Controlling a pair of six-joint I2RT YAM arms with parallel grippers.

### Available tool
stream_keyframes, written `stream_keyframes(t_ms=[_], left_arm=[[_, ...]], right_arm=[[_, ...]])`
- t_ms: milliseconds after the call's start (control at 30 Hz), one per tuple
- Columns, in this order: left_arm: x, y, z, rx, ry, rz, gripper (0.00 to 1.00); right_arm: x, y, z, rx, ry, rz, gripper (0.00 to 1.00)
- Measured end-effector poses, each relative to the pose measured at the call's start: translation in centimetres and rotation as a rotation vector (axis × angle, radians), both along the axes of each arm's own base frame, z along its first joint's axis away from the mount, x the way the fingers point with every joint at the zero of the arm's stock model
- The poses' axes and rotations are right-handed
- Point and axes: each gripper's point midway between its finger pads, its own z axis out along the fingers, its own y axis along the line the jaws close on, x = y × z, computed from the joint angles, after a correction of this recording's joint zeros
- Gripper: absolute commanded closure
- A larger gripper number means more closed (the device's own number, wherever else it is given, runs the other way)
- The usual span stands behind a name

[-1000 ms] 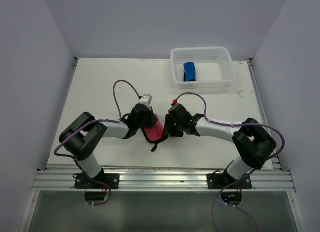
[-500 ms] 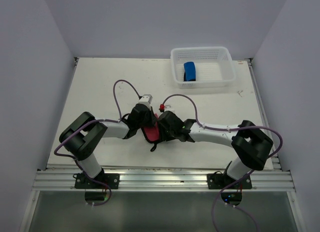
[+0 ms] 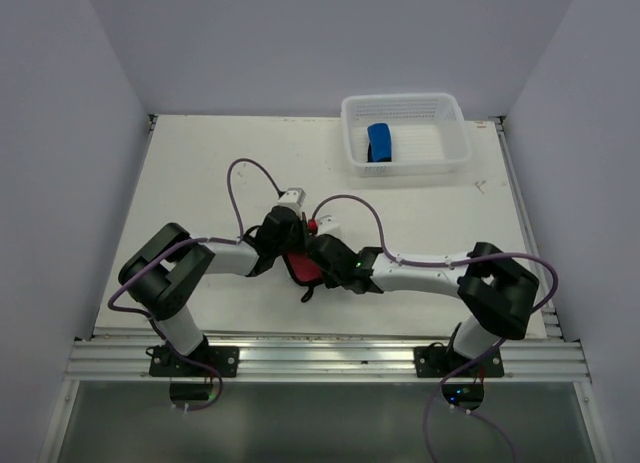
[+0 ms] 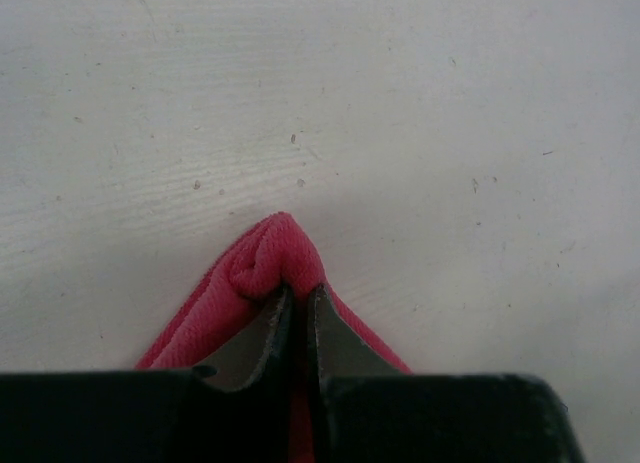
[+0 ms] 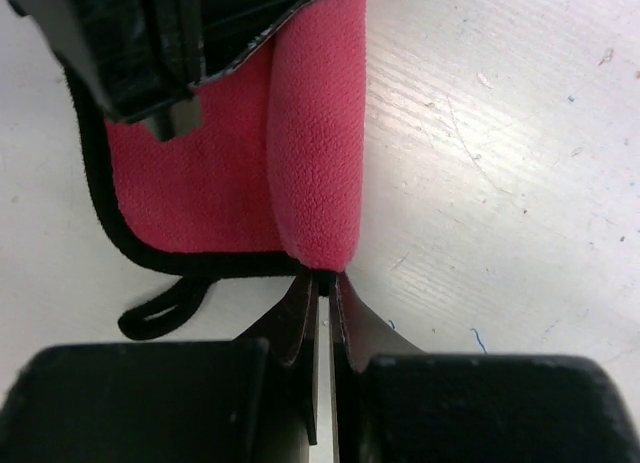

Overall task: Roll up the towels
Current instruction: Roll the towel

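The pink-red towel (image 3: 301, 270) lies partly folded on the table between my two grippers. My left gripper (image 3: 292, 253) is shut on a raised fold of it (image 4: 265, 263), its tips (image 4: 297, 291) pinching the cloth. From the opposite side my right gripper (image 3: 319, 261) has its tips (image 5: 325, 279) shut on the dark-edged near end of the rolled fold (image 5: 315, 153). A black hanging loop (image 5: 160, 313) trails from the towel's edge. The blue towel (image 3: 379, 143) sits rolled up inside the basket.
The white mesh basket (image 3: 458, 135) stands at the back right of the white table (image 3: 200, 173). Grey walls close in on the left, the right and the back. The left gripper's body (image 5: 150, 43) fills the upper left of the right wrist view.
The right arm has turned its gripper at the pink-red towel and the gripper has gone from open to shut on the towel's end. The left gripper has held still.
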Motion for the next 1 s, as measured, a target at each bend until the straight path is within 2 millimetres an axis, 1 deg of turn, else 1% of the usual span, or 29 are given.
stream_keyframes(t_ms=[133, 300, 467, 567, 667, 767, 867, 1000], left_arm=[[-0.1, -0.2, 0.1, -0.001, 0.009, -0.009, 1.0], [-0.8, -1.0, 0.1, -0.016, 0.033, -0.053, 1.0], [-1.9, -1.9, 0.1, -0.051, 0.066, -0.119, 1.0], [-2.2, -2.2, 0.0, -0.07, 0.08, -0.147, 1.0], [-2.2, -2.3, 0.1, -0.08, 0.085, -0.157, 1.0], [-2.3, -2.3, 0.1, -0.078, 0.084, -0.167, 1.0], [-2.3, -2.4, 0.1, -0.078, 0.083, -0.172, 1.0], [-2.4, -2.4, 0.1, -0.078, 0.085, -0.177, 1.0]], right_arm=[[-0.9, 0.4, 0.1, -0.079, -0.086, 0.063, 1.0], [-2.3, 0.9, 0.3, -0.17, -0.192, 0.132, 1.0], [-3.6, 1.0, 0.5, -0.274, -0.302, 0.217, 1.0], [-4.4, 1.1, 0.0, -0.356, -0.354, 0.29, 1.0], [-5.4, 1.2, -1.0, -0.474, -0.398, 0.393, 1.0], [-6.5, 2.0, -2.0, -0.579, -0.429, 0.5, 1.0], [-6.9, 2.8, -2.2, -0.691, -0.462, 0.586, 1.0], [-7.2, 3.9, -2.3, -0.795, -0.482, 0.675, 1.0]])
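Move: The folded red towel is already pinched at its near right corner by the right fingers, its middle some 5 cm ahead and 4 cm left of them, about 2 cm lower. Its black hanging loop is some 3 cm back and 4 cm left of the right hand, 3 cm lower; the towel's far corner is roughly 10 cm ahead and 4 cm left. The left hand holds that far corner, with the towel's middle about 5 cm back, straight behind, and 1 cm lower. The red towel's near corner is drawn back towards the table's front edge: the right hand travels about 7.5 cm back, then also sinks and swings left, rolling some 65 degrees counter-clockwise, and comes free with fingers shut, close behind the loop. The left hand keeps its pinch, shifting some 3 cm back and right and turning 10 degrees clockwise. ##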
